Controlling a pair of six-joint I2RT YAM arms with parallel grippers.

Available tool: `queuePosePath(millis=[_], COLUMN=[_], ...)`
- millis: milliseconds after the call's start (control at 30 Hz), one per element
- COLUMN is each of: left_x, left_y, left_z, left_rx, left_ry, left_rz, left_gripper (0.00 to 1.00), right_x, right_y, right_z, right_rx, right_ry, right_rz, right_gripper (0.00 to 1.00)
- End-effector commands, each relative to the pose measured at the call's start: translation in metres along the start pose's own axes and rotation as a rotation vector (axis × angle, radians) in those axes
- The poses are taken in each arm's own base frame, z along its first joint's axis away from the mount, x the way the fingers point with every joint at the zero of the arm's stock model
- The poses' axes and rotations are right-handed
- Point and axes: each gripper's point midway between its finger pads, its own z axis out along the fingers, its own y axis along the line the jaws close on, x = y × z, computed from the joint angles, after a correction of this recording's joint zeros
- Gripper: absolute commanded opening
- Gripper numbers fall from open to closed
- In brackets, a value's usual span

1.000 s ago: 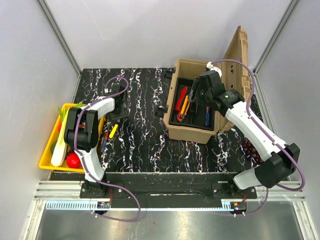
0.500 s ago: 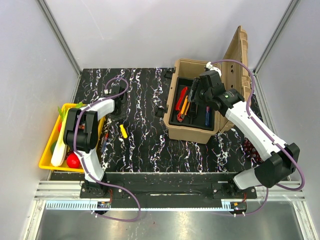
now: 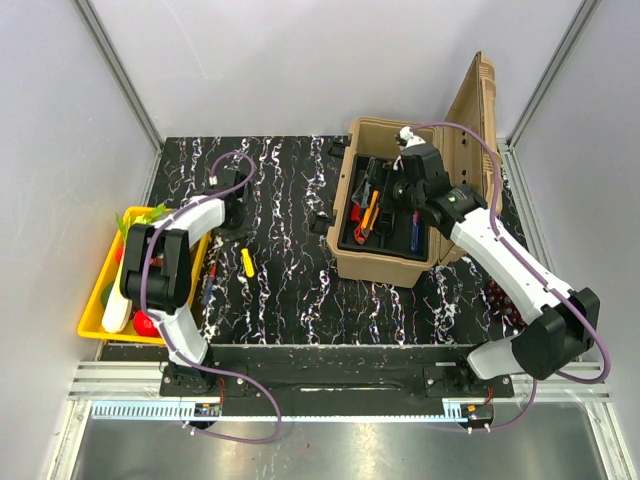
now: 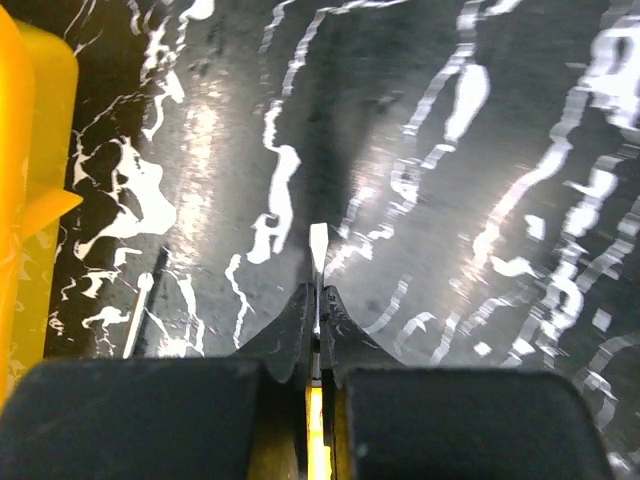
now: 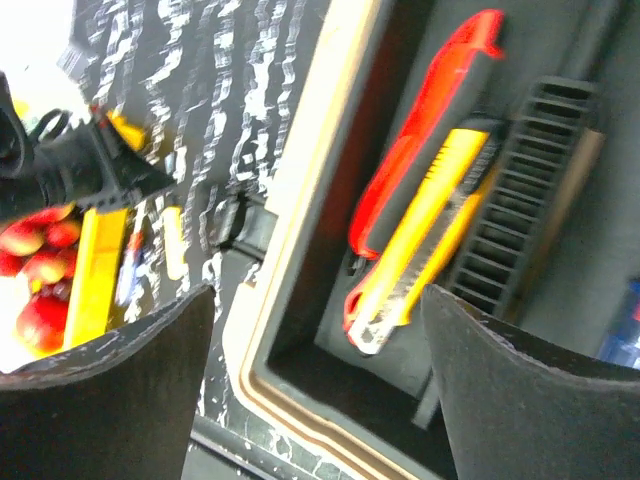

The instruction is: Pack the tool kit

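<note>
The tan toolbox stands open at the back right, lid up. Its black inner tray holds a red-handled tool, a yellow-orange knife and a blue-handled tool. My right gripper hovers over the tray's left side, open and empty. My left gripper sits low over the table left of centre, shut on a yellow-handled screwdriver. Its flat blade sticks out past the fingertips and yellow shows between them. A yellow handle shows just near of that gripper.
A yellow tray of vegetables lies at the left edge. Red and blue small tools lie beside it, and a thin shaft lies on the table. A dark red bunch lies right of the toolbox. Walls close in on three sides.
The yellow handle shifted right and turned upright a second ago, then stayed. My right gripper moved left and farther back over the tray. My left elbow swung slightly left.
</note>
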Motion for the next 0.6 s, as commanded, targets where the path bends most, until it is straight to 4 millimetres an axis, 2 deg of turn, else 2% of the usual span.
queuePosePath(millis=[0, 67, 200, 367, 567], left_x=[-0.043, -0.054, -0.07, -0.075, -0.064], left_y=[-0.048, -0.07, -0.117, -0.157, -0.195], left_z=[-0.068, -0.1, -0.18, -0.268, -0.343], left_rx=[0.28, 0.417, 0.721, 1.011, 1.25], left_ry=[-0.183, -0.234, -0.358, -0.463, -0.528], left_rz=[0.046, 0.06, 0.107, 0.105, 0.044], left_gripper=[0.0, 0.0, 0.0, 0.0, 0.0], right_x=[-0.01, -0.006, 0.003, 0.01, 0.014], right_y=[0.069, 0.084, 0.105, 0.121, 0.136], right_z=[-0.033, -0.039, -0.047, -0.055, -0.06], right_rx=[-0.413, -0.517, -0.662, -0.764, -0.833], right_ry=[-0.047, -0.029, 0.027, 0.057, 0.078], right_rz=[-0.13, -0.156, -0.186, -0.202, -0.207], right_gripper=[0.89, 0.9, 0.91, 0.91, 0.89])
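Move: The left gripper holds the yellow-handled screwdriver low over the table, the handle reaching some 7 cm back and 2 cm right. From this hand the open toolbox is about 38 cm right, 5 cm ahead, 6 cm up; the blue screwdriver is 12 cm back, 7 cm left, and the crate 23 cm left, 9 cm back. From the right hand the yellow handle is about 33 cm left, 5 cm back, 20 cm down, the toolbox 5 cm ahead, 3 cm right, 16 cm down. Lift the left gripper about 26 cm and swing it some 17 cm right towards the right gripper, jaws kept shut on the yellow screwdriver, tipping the fingers up from straight down until they point forward and right. Meanwhile bring the wide-open right gripper left, up and back to meet the handle, turning it counter-clockwise. ##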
